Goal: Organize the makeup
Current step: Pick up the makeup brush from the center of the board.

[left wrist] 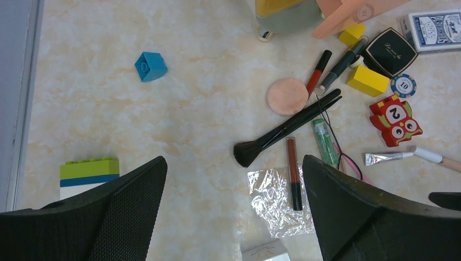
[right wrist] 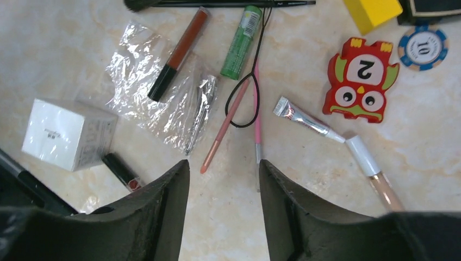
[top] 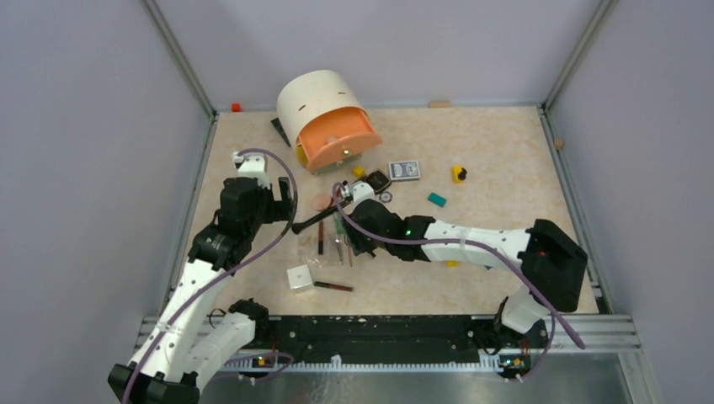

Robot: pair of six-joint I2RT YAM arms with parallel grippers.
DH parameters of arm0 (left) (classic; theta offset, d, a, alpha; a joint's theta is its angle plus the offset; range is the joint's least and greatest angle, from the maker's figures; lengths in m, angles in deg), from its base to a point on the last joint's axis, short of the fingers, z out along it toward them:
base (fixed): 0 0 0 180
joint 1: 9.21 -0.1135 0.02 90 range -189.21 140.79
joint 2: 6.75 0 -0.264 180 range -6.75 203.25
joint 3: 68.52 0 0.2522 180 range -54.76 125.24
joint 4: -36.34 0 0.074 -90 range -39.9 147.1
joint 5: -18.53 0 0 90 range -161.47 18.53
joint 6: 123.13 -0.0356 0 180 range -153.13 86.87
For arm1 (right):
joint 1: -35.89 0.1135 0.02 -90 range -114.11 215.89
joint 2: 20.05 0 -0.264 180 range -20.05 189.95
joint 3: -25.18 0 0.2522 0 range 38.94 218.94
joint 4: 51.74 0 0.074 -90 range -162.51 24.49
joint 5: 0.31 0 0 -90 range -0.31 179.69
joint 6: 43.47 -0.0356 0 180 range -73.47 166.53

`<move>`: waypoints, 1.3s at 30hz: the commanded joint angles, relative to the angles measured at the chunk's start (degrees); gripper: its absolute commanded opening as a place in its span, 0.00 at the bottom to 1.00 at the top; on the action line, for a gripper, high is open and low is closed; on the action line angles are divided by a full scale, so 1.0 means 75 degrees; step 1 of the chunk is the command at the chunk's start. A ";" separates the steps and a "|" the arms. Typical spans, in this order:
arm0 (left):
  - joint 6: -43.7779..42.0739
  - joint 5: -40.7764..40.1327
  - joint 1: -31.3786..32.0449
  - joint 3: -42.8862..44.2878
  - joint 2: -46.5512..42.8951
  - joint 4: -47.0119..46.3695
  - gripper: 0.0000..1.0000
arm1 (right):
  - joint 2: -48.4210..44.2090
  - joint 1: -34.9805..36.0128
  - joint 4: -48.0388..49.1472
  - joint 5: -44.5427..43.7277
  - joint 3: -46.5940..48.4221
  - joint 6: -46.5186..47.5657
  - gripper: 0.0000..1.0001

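The makeup lies scattered mid-table. In the left wrist view I see a long black brush (left wrist: 293,122), a dark-red tube (left wrist: 293,174) on a clear pouch (left wrist: 277,198), a green tube (left wrist: 325,142) and a black square compact (left wrist: 390,51). My left gripper (left wrist: 234,163) hangs wide open above the brush head, holding nothing. My right gripper (right wrist: 224,163) is open and empty just below a pink pencil (right wrist: 224,128). A silver metal tool (right wrist: 200,111) lies on the pouch (right wrist: 141,81), left of that pencil. A silver tube (right wrist: 307,119) lies to the right.
A cream and orange drum container (top: 328,122) stands at the back. A card deck (top: 404,170), yellow block (top: 459,173) and teal block (top: 436,199) lie to the right. A red owl toy (right wrist: 361,79), poker chip (right wrist: 423,48), white box (right wrist: 68,134) and blue block (left wrist: 150,66) sit around the makeup.
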 commanded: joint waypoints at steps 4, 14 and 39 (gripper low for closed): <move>-0.0014 -0.0005 -0.0036 -0.0052 0.0021 -0.0278 0.99 | 0.0968 0.0161 0.0946 -0.0813 -0.0144 -0.1891 0.42; -0.0026 0.0072 -0.0042 -0.0064 0.0051 -0.0306 0.99 | 0.2202 0.0163 0.0960 -0.0692 0.0405 -0.2154 0.37; -0.0050 0.0195 -0.0090 -0.0075 0.0030 -0.0329 0.99 | 0.3347 0.0616 -0.0989 -0.1893 0.1285 -0.1890 0.24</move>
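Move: The rose makeup brush lies some 4 cm ahead of the right hand, 3 cm to its left and 11 cm below. All about as far below: a pink brush 5 cm ahead and 1 cm left, the silver tube about 8 cm ahead and 3 cm right, the green tube 9 cm ahead and 6 cm left, and the plastic bag 4 cm ahead and 9 cm left. From the left hand the rose brush is roughly 15 cm right, 1 cm back, 20 cm down. The right fingertips come down astride the rear part of the rose brush, the pink brush staying outside them. The hand drops about 10 cm quickly, then stays low, creeping a little left and forward. The wrist tips down slightly and turns some 15 degrees clockwise, while the fingers narrow from half open to about a quarter, still short of a visible pinch. ##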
